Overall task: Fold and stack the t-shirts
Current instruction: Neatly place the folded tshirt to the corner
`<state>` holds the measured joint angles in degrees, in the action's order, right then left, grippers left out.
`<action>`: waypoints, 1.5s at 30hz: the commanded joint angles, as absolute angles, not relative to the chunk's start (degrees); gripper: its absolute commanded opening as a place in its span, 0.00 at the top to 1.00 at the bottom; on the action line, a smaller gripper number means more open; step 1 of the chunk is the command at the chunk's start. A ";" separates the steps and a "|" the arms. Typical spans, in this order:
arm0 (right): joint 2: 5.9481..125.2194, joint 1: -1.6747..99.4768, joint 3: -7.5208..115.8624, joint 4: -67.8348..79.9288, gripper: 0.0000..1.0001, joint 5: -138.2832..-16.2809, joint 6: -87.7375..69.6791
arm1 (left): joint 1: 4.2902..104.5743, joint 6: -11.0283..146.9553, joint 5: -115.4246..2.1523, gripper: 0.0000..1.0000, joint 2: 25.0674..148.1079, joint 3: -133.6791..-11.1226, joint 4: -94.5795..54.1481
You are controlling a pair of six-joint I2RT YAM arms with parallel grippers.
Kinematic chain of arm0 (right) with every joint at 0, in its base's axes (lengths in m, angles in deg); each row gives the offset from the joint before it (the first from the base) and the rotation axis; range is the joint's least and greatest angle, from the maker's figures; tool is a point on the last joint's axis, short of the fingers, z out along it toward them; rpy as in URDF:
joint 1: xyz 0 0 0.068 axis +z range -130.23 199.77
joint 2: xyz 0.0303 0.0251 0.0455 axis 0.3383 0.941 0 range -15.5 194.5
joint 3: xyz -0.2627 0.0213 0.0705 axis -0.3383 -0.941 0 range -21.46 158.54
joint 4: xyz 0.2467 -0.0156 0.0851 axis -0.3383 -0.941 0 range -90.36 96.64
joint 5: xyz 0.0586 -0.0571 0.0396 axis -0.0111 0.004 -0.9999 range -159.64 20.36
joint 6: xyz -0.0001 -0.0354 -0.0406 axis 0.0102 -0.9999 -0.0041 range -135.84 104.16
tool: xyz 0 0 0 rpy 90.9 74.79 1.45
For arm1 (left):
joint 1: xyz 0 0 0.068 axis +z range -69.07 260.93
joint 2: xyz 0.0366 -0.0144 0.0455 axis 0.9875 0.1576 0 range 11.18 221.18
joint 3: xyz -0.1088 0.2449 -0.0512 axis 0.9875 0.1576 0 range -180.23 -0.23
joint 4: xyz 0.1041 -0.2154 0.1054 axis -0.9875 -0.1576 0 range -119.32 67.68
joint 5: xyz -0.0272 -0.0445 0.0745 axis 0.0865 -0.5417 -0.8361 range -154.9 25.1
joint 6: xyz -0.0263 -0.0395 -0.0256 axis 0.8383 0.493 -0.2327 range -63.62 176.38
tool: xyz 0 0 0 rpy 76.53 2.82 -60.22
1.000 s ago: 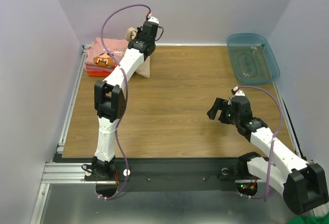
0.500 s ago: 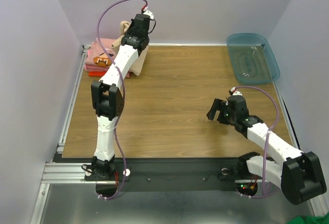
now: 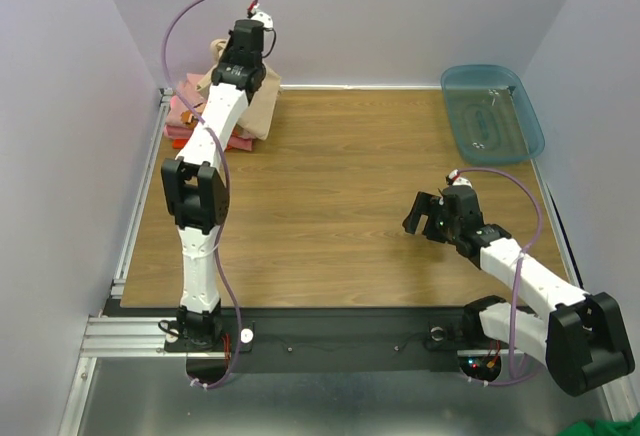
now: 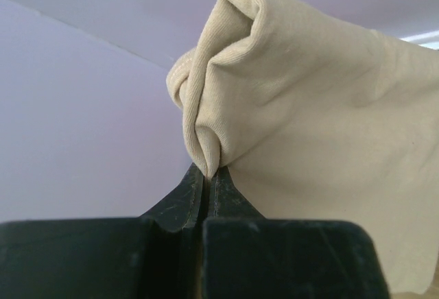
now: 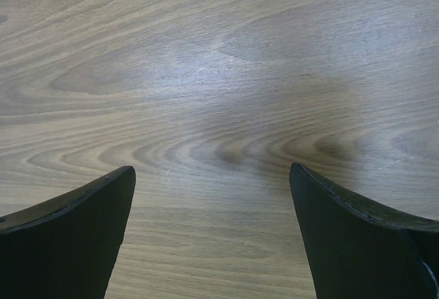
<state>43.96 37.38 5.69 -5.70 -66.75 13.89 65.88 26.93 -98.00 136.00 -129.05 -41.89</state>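
Observation:
My left gripper (image 3: 222, 59) is shut on a fold of the tan t-shirt (image 3: 256, 108), which it holds up at the table's far left corner; the cloth hangs down over the stack. In the left wrist view the tan t-shirt (image 4: 309, 107) bunches above the closed gripper (image 4: 208, 175). Under it lie the pink t-shirt (image 3: 186, 104) and the red-orange t-shirt (image 3: 236, 143), mostly hidden by the arm and the tan cloth. My right gripper (image 3: 418, 213) is open and empty over bare wood; it also shows in the right wrist view (image 5: 212, 175).
A teal translucent plastic bin (image 3: 492, 113) stands at the far right corner. A metal rail (image 3: 135, 216) runs along the table's left edge. Grey walls close in the back and sides.
My left gripper has carried the tan t-shirt left and back, from beside the stack to over it. The right arm has barely moved, its gripper staying open.

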 commanded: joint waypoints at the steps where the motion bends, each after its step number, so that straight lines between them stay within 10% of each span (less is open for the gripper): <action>1: 44.27 37.18 5.78 -2.85 0.00 -65.34 14.13 | 68.18 27.56 -97.50 1.00 129.30 -128.29 -36.29; 30: 41.90 37.18 6.13 -2.85 0.00 -67.79 15.09 | 82.16 35.99 -91.97 1.00 141.52 -126.62 -29.79; 31: 41.90 37.18 6.31 -2.85 0.00 -67.88 15.09 | 82.25 36.43 -92.14 0.90 142.13 -126.97 -29.79; 34: 41.81 37.18 7.01 -2.94 0.00 -68.41 15.27 | 83.30 39.06 -94.77 0.04 142.14 -126.97 -29.53; 45: 36.10 37.18 6.49 -4.08 0.00 -69.38 17.11 | 85.77 63.22 -87.24 0.02 123.62 -125.32 -37.61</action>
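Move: The beige t-shirt is already pinched in the left fingers and hangs above the shirt stack, whose middle lies about 27 cm below that hand, some 6 cm left and 5 cm back. The table's far left corner is about 21 cm to the left, 3 cm farther out and 31 cm down; the red shirt's visible edge shows about 11 cm back and 8 cm left, 30 cm down. From the right hand the stack is some 30 cm ahead, 46 cm left, nearly level. The beige shirt is carried left across the stack and, after a tiny rise, lowered about 11 cm by the left hand; near the lowest point the fingers open wide and let go of its edge. The emptied hand goes on left towards the side wall, about 19 cm in all, lifting some 4 cm and swinging about 20 degrees counter-clockwise while its left side dips. The open right hand rises slightly late on. ##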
